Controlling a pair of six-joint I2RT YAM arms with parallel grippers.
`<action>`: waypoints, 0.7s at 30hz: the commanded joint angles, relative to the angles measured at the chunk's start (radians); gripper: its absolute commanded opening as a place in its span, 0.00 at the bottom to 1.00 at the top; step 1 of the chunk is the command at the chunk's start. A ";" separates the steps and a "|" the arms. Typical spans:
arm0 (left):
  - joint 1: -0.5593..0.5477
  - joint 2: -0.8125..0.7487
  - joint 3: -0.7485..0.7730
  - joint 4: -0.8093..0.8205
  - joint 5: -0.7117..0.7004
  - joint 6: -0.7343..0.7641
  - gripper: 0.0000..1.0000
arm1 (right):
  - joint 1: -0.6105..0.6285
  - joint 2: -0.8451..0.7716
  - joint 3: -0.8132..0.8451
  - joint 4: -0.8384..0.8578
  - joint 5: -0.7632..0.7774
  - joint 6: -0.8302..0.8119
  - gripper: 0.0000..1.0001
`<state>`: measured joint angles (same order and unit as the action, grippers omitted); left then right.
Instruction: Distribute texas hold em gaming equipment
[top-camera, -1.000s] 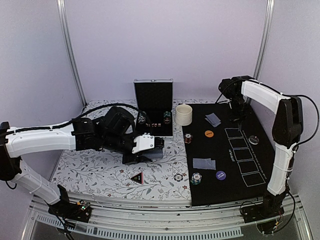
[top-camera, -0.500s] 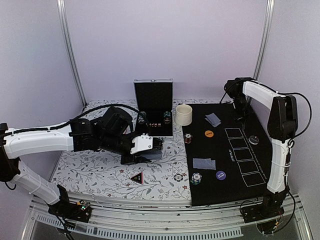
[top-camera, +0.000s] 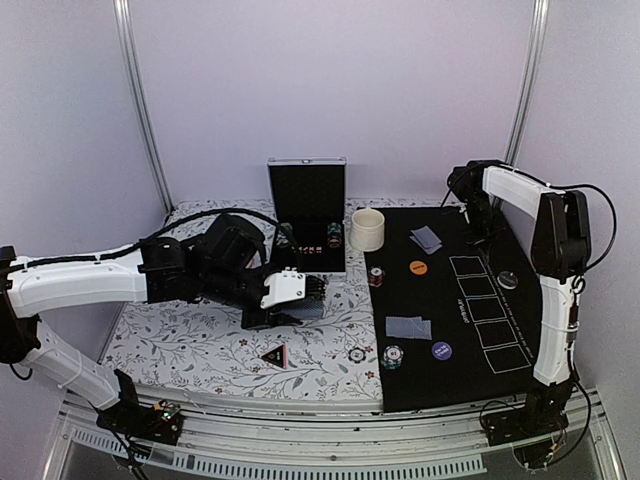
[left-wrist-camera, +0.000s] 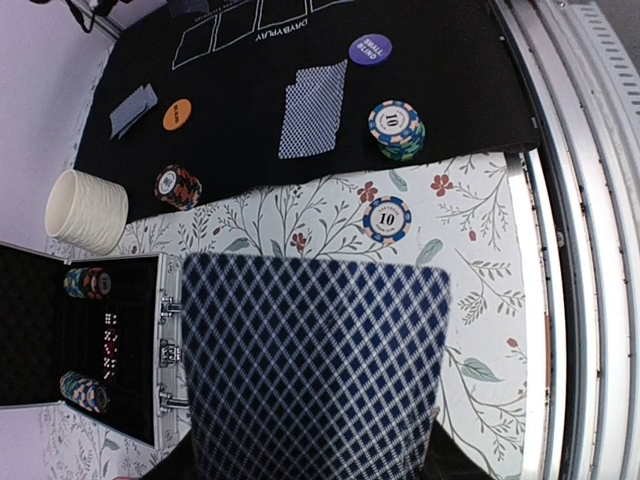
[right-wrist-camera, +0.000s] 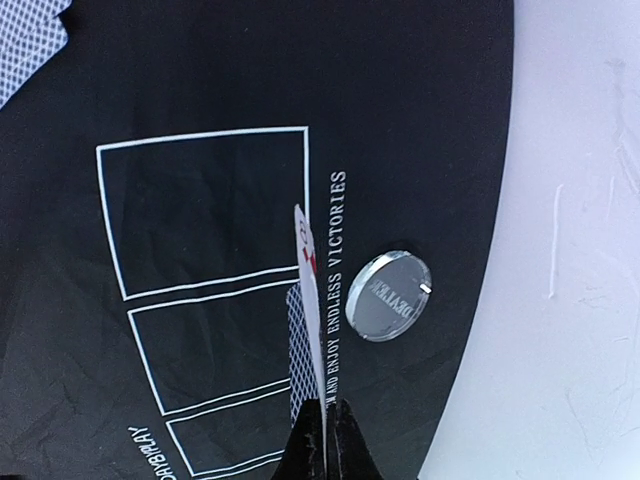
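Observation:
My left gripper (top-camera: 300, 297) is shut on a deck of blue-checked playing cards (left-wrist-camera: 315, 370) that fills the lower part of the left wrist view, above the floral cloth. My right gripper (right-wrist-camera: 325, 420) is shut on cards held edge-on (right-wrist-camera: 312, 320) over the white outlined boxes of the black mat (top-camera: 480, 330), at its far end (top-camera: 478, 226). On the mat lie face-down cards (top-camera: 408, 327), more cards (top-camera: 426, 239), an orange disc (top-camera: 418, 267), a blue disc (top-camera: 441, 350) and chip stacks (top-camera: 392, 356) (top-camera: 376, 277). One chip (top-camera: 357, 354) and the triangle marker (top-camera: 273, 354) lie on the cloth.
An open black case (top-camera: 307, 215) holding chips stands at the back. A cream cup (top-camera: 367, 229) stands beside it. A clear dealer button (right-wrist-camera: 392, 296) lies on the mat by the boxes. Metal rails run along the near table edge.
The right arm's wrist has shifted a little down and to the right with its cards. The left arm with the deck has barely moved.

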<state>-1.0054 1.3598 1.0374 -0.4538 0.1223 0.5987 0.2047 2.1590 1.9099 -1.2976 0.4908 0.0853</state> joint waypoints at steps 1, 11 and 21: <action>-0.016 -0.012 -0.011 0.017 0.006 0.009 0.47 | 0.006 -0.096 -0.058 -0.062 -0.080 0.028 0.02; -0.015 -0.020 -0.011 0.013 0.015 0.009 0.47 | 0.113 -0.313 -0.298 -0.043 -0.285 0.176 0.02; -0.016 -0.039 -0.013 0.017 0.032 0.013 0.48 | 0.137 -0.540 -0.692 -0.066 -0.219 0.366 0.02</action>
<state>-1.0054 1.3499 1.0328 -0.4541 0.1287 0.5995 0.3340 1.7367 1.2865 -1.3407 0.2523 0.3454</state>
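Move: The playing card pinched in the right fingers hangs over the far end of the row of outlined boxes; the nearest box lies about 26 cm back, straight behind the hand and some 10 cm below. The small blind disc is about 24 cm back and 14 to the left, the near card pair 17 back and 21 left, the dealer disc 2 back and 6 right. From the left hand, that box is about 46 cm right and 2 back, 18 below. The card, still pinched upright in the shut right fingers, is carried back about 17 cm above the row of boxes towards its near end, gathering speed. The hand bows some 6 cm left and rises slightly, then swings partly back right and sinks to a little below its starting height, the wrist turning roughly 15 degrees. ##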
